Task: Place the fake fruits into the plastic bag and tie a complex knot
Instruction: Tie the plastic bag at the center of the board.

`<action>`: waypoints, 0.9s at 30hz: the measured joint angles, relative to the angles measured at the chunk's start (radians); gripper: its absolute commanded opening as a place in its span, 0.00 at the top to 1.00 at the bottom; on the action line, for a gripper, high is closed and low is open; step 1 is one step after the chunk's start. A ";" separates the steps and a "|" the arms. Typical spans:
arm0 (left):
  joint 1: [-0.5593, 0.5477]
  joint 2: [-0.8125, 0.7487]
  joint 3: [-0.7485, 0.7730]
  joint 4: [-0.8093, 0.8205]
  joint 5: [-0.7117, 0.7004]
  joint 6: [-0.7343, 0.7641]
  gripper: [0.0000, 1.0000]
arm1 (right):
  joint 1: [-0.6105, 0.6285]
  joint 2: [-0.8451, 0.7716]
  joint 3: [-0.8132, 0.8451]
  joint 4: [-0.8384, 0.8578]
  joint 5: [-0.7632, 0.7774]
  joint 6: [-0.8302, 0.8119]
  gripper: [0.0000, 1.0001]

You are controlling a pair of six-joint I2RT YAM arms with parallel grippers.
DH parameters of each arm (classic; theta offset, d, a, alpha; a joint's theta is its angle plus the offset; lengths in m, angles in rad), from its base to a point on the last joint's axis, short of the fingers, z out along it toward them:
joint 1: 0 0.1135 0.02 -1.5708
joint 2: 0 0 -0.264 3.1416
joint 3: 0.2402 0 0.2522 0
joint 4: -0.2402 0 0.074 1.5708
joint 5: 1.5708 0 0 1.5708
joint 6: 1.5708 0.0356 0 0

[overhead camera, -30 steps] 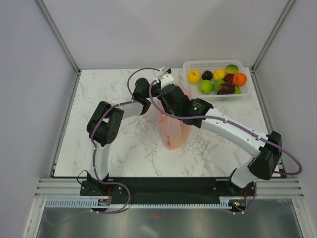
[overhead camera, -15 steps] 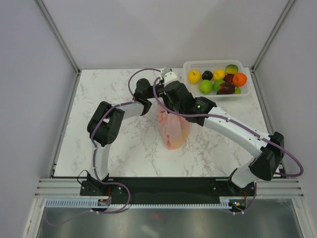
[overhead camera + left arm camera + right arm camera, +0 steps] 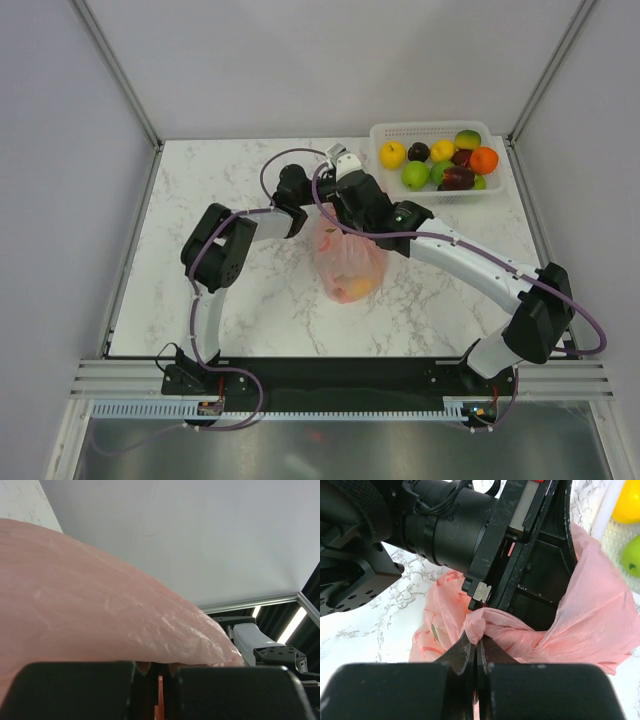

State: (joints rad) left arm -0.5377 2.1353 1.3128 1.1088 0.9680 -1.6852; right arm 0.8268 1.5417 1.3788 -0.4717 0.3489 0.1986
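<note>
The pink plastic bag (image 3: 347,262) sits mid-table, bulging, with yellow-orange fake fruits (image 3: 352,290) showing through its lower part. Both grippers meet over its far top. In the right wrist view my right gripper (image 3: 479,642) is shut on a twisted bunch of pink bag handle (image 3: 479,623); I cannot tell whether that bunch is a tied knot. My left gripper (image 3: 160,669) is shut too, with pink plastic bag film (image 3: 100,610) pinched at its tips and filling that view. The left arm's dark wrist (image 3: 450,520) hangs close above the bunch.
A white lattice basket (image 3: 440,129) stands at the far right corner with several loose fruits: yellow (image 3: 392,153), green (image 3: 415,175), orange (image 3: 484,159), dark purple (image 3: 457,178). Its edge and two fruits (image 3: 631,555) lie just right of the bag. Marble tabletop (image 3: 220,300) surrounds the bag.
Both grippers kept their hold. The right wrist sank a little, and the bag went from long and stretched to shorter and rounder.
</note>
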 measured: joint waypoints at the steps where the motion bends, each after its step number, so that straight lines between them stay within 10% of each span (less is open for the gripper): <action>1: -0.001 0.009 0.000 -0.001 0.000 0.000 0.98 | -0.005 0.000 -0.005 0.001 -0.006 0.000 1.00; 27: -0.005 0.067 0.000 -0.016 -0.001 0.030 0.98 | -0.026 0.014 -0.026 0.023 -0.039 0.000 0.77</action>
State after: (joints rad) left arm -0.5430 2.2021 1.3132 1.0927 0.9668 -1.6550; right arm 0.8009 1.5555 1.3529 -0.4484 0.3099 0.1986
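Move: Both hands stand over the plastic bag: its fruit-filled body lies about 12 cm back of the right fingertips, level sideways and some 16 cm below. The twisted neck is between the right fingers and wraps around the left gripper. From the left hand the bag's body is about 12 cm back, 7 cm left and 18 cm below. The fruit basket lies roughly 20 cm ahead, 22 cm right and 17 cm below the right hand. Down goes the left hand in two short steps, about 3.5 cm in all, shut and still inside the wrap of plastic, fingers pointing right. The right hand sinks with it only some 1.5 cm, starts with the twisted neck still pinched, then slowly opens its fingers partway around the strand. ##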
